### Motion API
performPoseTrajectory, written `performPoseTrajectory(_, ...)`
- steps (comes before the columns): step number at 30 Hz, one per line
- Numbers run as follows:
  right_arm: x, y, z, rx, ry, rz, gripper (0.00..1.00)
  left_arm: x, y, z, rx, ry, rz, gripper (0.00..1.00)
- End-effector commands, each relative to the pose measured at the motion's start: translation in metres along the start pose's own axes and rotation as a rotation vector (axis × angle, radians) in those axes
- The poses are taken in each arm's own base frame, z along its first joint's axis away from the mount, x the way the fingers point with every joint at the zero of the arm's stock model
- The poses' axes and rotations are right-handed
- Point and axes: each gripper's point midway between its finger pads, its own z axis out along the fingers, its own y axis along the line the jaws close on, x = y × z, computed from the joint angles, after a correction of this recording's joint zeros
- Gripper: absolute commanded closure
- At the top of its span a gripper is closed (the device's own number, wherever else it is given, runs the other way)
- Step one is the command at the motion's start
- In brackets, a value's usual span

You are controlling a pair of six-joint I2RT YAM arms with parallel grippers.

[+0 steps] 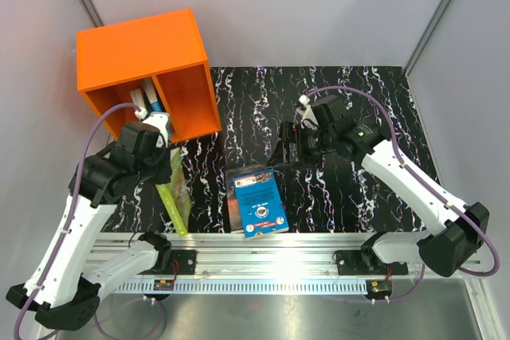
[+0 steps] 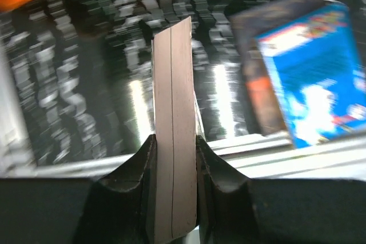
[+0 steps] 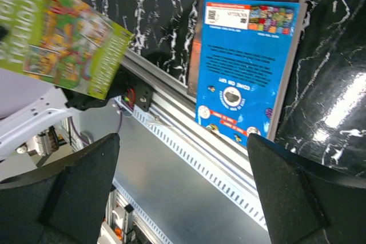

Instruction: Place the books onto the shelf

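Observation:
The orange shelf (image 1: 147,69) stands at the far left, with white and blue books (image 1: 148,101) upright in its left compartment. In front of it my left gripper (image 1: 166,157) is shut on a green book (image 1: 177,197), held on edge above the table. In the left wrist view that book's pale edge (image 2: 174,112) stands clamped between the fingers (image 2: 137,181). A blue book (image 1: 260,201) lies flat near the front edge, on top of a dark book (image 1: 233,197). My right gripper (image 1: 288,149) hovers open and empty just behind them; its wrist view shows the blue book (image 3: 246,67) and the green book (image 3: 63,32).
The table is black marble-patterned (image 1: 351,117), with a metal rail (image 1: 263,244) along its front edge that the blue book overhangs. Grey walls close in both sides. The shelf's right compartment (image 1: 187,101) shows nothing inside.

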Motion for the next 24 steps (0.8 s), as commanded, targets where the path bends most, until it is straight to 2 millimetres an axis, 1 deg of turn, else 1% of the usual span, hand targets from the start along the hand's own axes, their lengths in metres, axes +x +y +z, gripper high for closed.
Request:
performPoseTrajectory(1, -0.001, -0.015, 0.001, 0.062, -0.010, -0.043, 0.00, -0.017, 0.059, -0.027, -0.340, -0.093, -0.073, 1.00)
performPoseTrajectory(2, 0.000, -0.018, 0.002, 0.067, -0.002, -0.051, 0.00, -0.019, 0.064, -0.031, -0.374, -0.102, -0.089, 1.00)
performPoseTrajectory(3, 0.001, -0.020, 0.004, 0.075, 0.005, -0.052, 0.00, -0.017, 0.070, -0.033, -0.410, -0.097, -0.107, 1.00)
performPoseTrajectory(4, 0.002, -0.021, 0.005, 0.077, 0.010, -0.057, 0.01, -0.019, 0.077, -0.033, -0.460, -0.098, -0.105, 1.00)
performPoseTrajectory(6, 0.004, -0.024, 0.007, 0.080, 0.025, -0.074, 0.00, -0.020, 0.084, -0.032, -0.511, -0.096, -0.108, 1.00)
performPoseTrajectory(7, 0.004, -0.026, 0.008, 0.083, 0.030, -0.078, 0.00, -0.022, 0.089, -0.029, -0.547, -0.086, -0.106, 1.00)
performPoseTrajectory(9, 0.005, -0.029, 0.011, 0.088, 0.043, -0.092, 0.00, -0.026, 0.093, -0.023, -0.575, -0.076, -0.106, 1.00)
performPoseTrajectory(11, 0.007, -0.032, 0.013, 0.092, 0.060, -0.104, 0.00, -0.030, 0.092, -0.008, -0.553, -0.069, -0.107, 1.00)
performPoseTrajectory(12, 0.007, -0.032, 0.013, 0.091, 0.067, -0.105, 0.00, -0.033, 0.092, -0.006, -0.548, -0.073, -0.117, 1.00)
performPoseTrajectory(15, 0.009, -0.037, 0.014, 0.103, 0.084, -0.116, 0.00, -0.033, 0.103, 0.004, -0.580, -0.043, -0.138, 1.00)
performPoseTrajectory(16, 0.009, -0.038, 0.014, 0.103, 0.088, -0.130, 0.00, -0.030, 0.110, 0.007, -0.597, -0.028, -0.155, 1.00)
performPoseTrajectory(17, 0.010, -0.039, 0.014, 0.104, 0.091, -0.130, 0.00, -0.036, 0.113, 0.010, -0.590, -0.055, -0.166, 1.00)
performPoseTrajectory(19, 0.012, -0.042, 0.014, 0.109, 0.099, -0.134, 0.00, -0.039, 0.124, 0.014, -0.593, -0.056, -0.176, 1.00)
performPoseTrajectory(20, 0.014, -0.043, 0.015, 0.109, 0.107, -0.132, 0.00, -0.046, 0.128, 0.016, -0.591, -0.079, -0.174, 1.00)
performPoseTrajectory(22, 0.016, -0.047, 0.015, 0.112, 0.114, -0.132, 0.00, -0.055, 0.134, 0.019, -0.604, -0.095, -0.181, 1.00)
performPoseTrajectory(23, 0.018, -0.048, 0.015, 0.113, 0.120, -0.132, 0.00, -0.066, 0.135, 0.021, -0.601, -0.136, -0.172, 1.00)
performPoseTrajectory(24, 0.019, -0.050, 0.015, 0.114, 0.124, -0.129, 0.00, -0.072, 0.139, 0.019, -0.614, -0.169, -0.181, 1.00)
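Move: The yellow-green book is already pinched in the left hand. Its free slot, in the left part of the orange shelf, is some 22 cm ahead, 17 to the left and roughly 10 below. The green book already shelved is about 25 cm ahead, 11 left and 12 below that hand. From the right hand, the blue book is about 9 cm left, 4 back and 20 below; the dark book under it is 4 cm farther left and 1 farther out. The yellow-green book, still pinched by one edge and hanging on end, is swung by the left hand about 12 cm left and then more forward, 5 cm in all, towards the shelf's left opening. The wrist turns counter-clockwise some 30 degrees, its left side rising. Meanwhile the empty, wide-open right hand sinks about 5 cm towards the blue book, easing slightly right. ##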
